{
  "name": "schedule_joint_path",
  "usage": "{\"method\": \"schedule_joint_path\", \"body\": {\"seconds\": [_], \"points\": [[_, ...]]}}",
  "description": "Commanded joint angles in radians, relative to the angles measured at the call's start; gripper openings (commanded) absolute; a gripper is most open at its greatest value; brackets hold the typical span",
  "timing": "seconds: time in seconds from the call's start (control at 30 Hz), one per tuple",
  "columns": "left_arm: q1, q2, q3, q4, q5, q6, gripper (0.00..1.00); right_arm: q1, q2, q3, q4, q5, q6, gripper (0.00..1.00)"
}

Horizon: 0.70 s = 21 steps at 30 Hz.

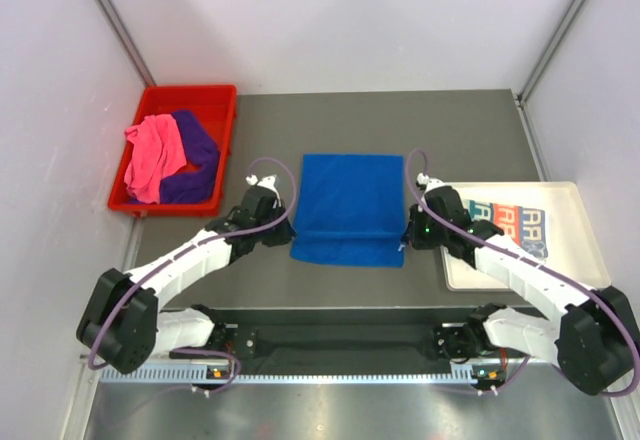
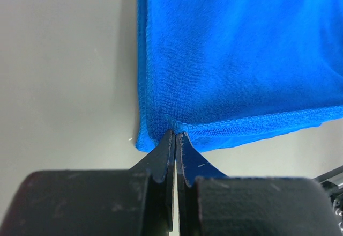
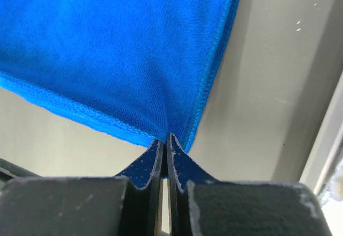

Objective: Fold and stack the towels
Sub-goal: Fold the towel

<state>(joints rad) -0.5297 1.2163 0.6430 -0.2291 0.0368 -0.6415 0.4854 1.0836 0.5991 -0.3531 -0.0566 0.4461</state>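
A royal blue towel (image 1: 348, 208) lies spread on the grey table between the two arms, its near edge turned up in a low fold. My left gripper (image 1: 281, 232) is shut on the towel's near left corner (image 2: 174, 126). My right gripper (image 1: 405, 238) is shut on the near right corner (image 3: 169, 131). A pink towel (image 1: 153, 153) and a purple towel (image 1: 195, 158) lie crumpled in the red bin (image 1: 180, 98) at the left. A teal, orange and grey-blue towel with lettering (image 1: 505, 222) lies folded on the white tray (image 1: 575, 222) at the right.
The red bin stands at the table's left edge, the white tray at its right edge (image 3: 327, 145). White walls close in the table on three sides. Both arm bases sit on a black rail (image 1: 340, 342) at the near edge.
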Motion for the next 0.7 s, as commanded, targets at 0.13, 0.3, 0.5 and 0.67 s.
{"method": "schedule_joint_path", "body": {"seconds": [0.13,0.3,0.5,0.67], "points": [[0.007,0.015,-0.039,0.008,-0.081,-0.006,0.00,0.022,0.024,-0.028,0.043,0.070,0.020,0.01],[0.000,0.015,-0.060,0.020,-0.078,-0.007,0.11,0.030,0.022,-0.053,0.063,0.066,0.026,0.08],[-0.010,0.006,-0.094,0.028,-0.063,-0.010,0.23,0.036,0.013,-0.088,0.082,0.061,0.034,0.23],[-0.012,-0.047,-0.111,0.016,-0.003,-0.012,0.31,0.045,-0.022,-0.099,0.063,0.037,0.045,0.33]]}}
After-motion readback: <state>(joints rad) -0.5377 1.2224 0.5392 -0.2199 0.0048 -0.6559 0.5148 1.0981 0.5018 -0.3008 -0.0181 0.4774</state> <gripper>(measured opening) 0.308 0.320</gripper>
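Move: Both hands still pinch the blue towel's upper flap by its two near corners. The bottom layer's near-left corner lies some 4 cm back from the left hand and about 5 cm below; its near-right corner lies the same way from the right hand. The towel's far fold is roughly 18 cm ahead of the left hand and 12 cm to its right. The folded stack sits about 20 cm right of the right hand, 4 cm farther out. Both hands let go of the flap's corners just short of the towel's near edge, the fingers opening to about a third of their range as they sink and draw back towards the robot. The left goes some 4 cm down and 2 cm back, edging almost 2 cm outward to the left; the right about 3 cm down and 1.5 cm back. ##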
